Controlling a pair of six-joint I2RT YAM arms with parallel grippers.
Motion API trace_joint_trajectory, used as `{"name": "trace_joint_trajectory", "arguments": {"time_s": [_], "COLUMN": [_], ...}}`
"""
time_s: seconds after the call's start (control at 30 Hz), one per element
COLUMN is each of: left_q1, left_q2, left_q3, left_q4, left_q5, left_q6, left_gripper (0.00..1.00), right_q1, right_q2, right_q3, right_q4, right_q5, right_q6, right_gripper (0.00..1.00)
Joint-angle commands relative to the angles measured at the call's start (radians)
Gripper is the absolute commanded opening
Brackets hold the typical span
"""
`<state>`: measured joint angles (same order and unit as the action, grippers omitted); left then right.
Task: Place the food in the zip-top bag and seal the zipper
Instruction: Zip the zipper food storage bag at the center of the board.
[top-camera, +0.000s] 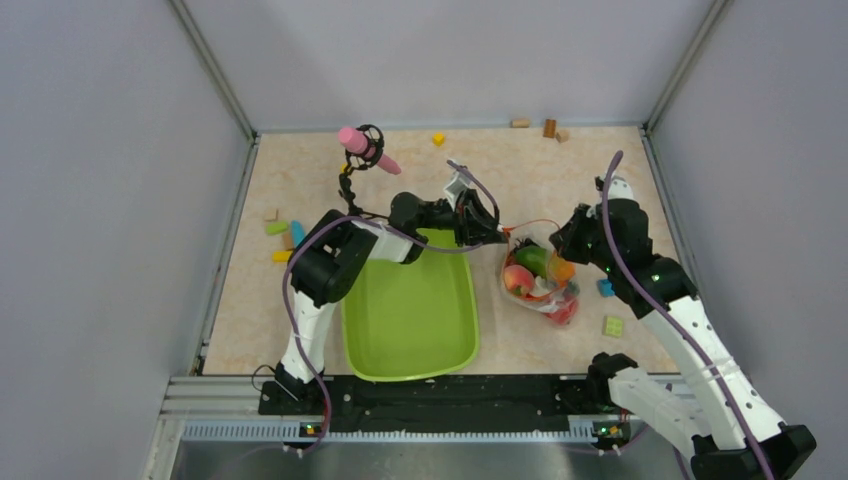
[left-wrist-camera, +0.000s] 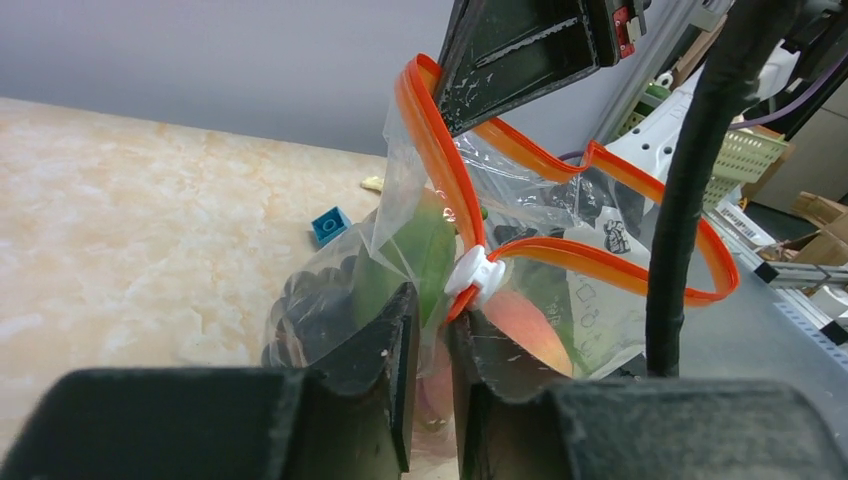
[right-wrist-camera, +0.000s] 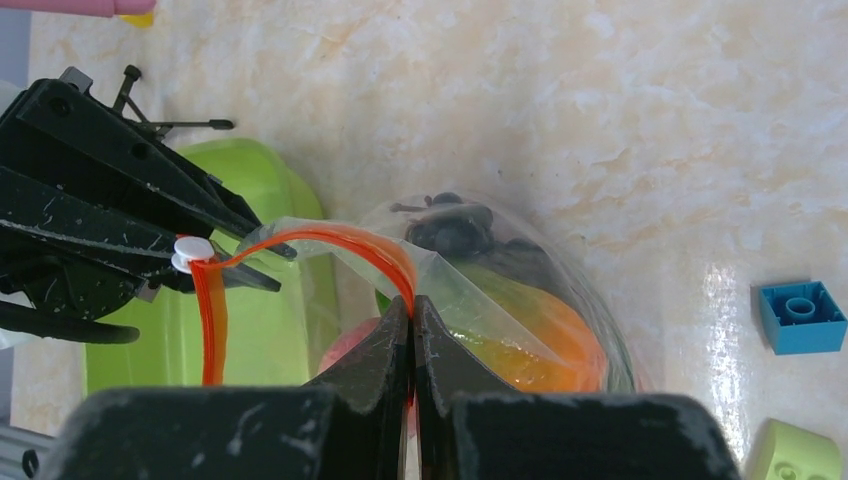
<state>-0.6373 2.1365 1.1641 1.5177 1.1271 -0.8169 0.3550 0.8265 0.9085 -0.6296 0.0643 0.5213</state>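
The zip-top bag (top-camera: 541, 285) lies right of the tray with the food inside: a peach (top-camera: 518, 280), a green-and-orange mango (top-camera: 562, 270), a red piece (top-camera: 563, 312) and dark grapes (left-wrist-camera: 310, 300). Its mouth is open, and the orange-red zipper (left-wrist-camera: 600, 265) makes a loop. My left gripper (left-wrist-camera: 432, 305) is closing on the bag's mouth at its left end, just below the white slider (left-wrist-camera: 477, 272). My right gripper (right-wrist-camera: 412, 305) is shut on the zipper (right-wrist-camera: 370, 245) at the other end. The right one holds the mouth up off the table.
The lime-green tray (top-camera: 410, 310) lies left of the bag, under my left arm. A pink object on a black stand (top-camera: 365, 150) is at the back. A blue block (top-camera: 604, 288) and a green block (top-camera: 613, 326) lie right of the bag. More blocks (top-camera: 280, 235) lie at the far left.
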Motion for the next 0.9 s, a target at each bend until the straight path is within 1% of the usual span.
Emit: {"name": "trace_joint_trajectory", "arguments": {"time_s": [0.0, 0.03, 0.2, 0.27, 0.3, 0.33, 0.37, 0.43, 0.47, 0.53, 0.57, 0.63, 0.7, 0.77, 0.83, 0.87], "left_q1": [-0.002, -0.002, 0.004, 0.009, 0.012, 0.015, 0.017, 0.018, 0.016, 0.013, 0.007, -0.016, -0.047, -0.078, -0.1, -0.108], "left_q2": [-0.056, -0.065, -0.125, -0.156, -0.171, -0.187, -0.206, -0.249, -0.277, -0.341, -0.379, -0.447, -0.49, -0.508, -0.514, -0.515], "left_q3": [-0.018, -0.024, -0.078, -0.091, -0.096, -0.097, -0.098, -0.097, -0.098, -0.103, -0.103, -0.085, -0.045, -0.002, 0.047, 0.079], "left_q4": [0.1, 0.101, 0.1, 0.101, 0.096, 0.084, 0.05, -0.079, -0.177, -0.408, -0.544, -0.795, -0.996, -1.134, -1.257, -1.326], "left_q5": [-0.035, -0.039, -0.043, -0.023, -0.014, -0.009, -0.005, -0.007, -0.019, -0.067, -0.111, -0.194, -0.259, -0.28, -0.3, -0.333], "left_q6": [0.01, 0.009, -0.002, -0.032, -0.056, -0.066, -0.074, -0.044, 0.0, 0.16, 0.25, 0.414, 0.532, 0.598, 0.631, 0.642], "left_gripper": [0.1, 0.0, 0.0, 0.0, 0.0, 0.0, 0.0, 0.0, 0.0, 0.0, 0.0, 0.0, 0.0, 0.0, 0.0, 0.0], "right_q1": [-0.012, -0.012, -0.011, -0.012, -0.012, -0.012, -0.012, -0.013, -0.012, -0.013, -0.012, -0.012, -0.011, -0.013, -0.012, -0.013], "right_q2": [-0.015, -0.017, -0.024, -0.024, -0.025, -0.029, -0.033, -0.05, -0.062, -0.085, -0.098, -0.125, -0.15, -0.17, -0.188, -0.196], "right_q3": [-0.007, -0.005, 0.025, 0.045, 0.053, 0.061, 0.071, 0.092, 0.101, 0.126, 0.135, 0.14, 0.136, 0.133, 0.122, 0.109], "right_q4": [0.011, 0.006, -0.061, -0.096, -0.104, -0.109, -0.111, -0.113, -0.112, -0.104, -0.097, -0.069, -0.031, 0.011, 0.077, 0.123], "right_q5": [-0.006, 0.0, 0.078, 0.098, 0.102, 0.102, 0.092, 0.073, 0.07, 0.054, 0.044, 0.005, -0.048, -0.106, -0.166, -0.195], "right_q6": [0.01, 0.01, -0.015, -0.039, -0.053, -0.061, -0.071, -0.09, -0.093, -0.115, -0.123, -0.146, -0.165, -0.189, -0.228, -0.24], "right_gripper": [0.0, 0.0, 0.01, 0.11, 0.21, 0.26, 0.33, 0.48, 0.59, 0.72, 0.77, 0.8, 0.81, 0.81, 0.81, 0.81]}}
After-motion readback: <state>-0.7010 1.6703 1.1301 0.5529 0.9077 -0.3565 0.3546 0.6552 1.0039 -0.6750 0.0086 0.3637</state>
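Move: The zipper end by the white slider sits between the left hand's half-open fingertips, the slider itself about 1 cm to the right and 1 cm up. From the right hand, shut on the zipper rim, the slider lies some 9 cm left, 1 cm ahead, about level. Some 10 cm below the left hand, inside the bag, the peach is 6 cm back and 3 cm right, the mango 3 cm back and 8 cm right. The left fingers close and pinch the orange zipper end beside the white slider; then that hand, keeping its grip, lifts about 6 cm and draws back about 2 cm, rolling and turning counter-clockwise slightly. The right hand first eases right and a little down, opens wide to let go of the rim, then climbs 7–8 cm while drawing back 3 cm, its fingers tipping up some 15 degrees. ##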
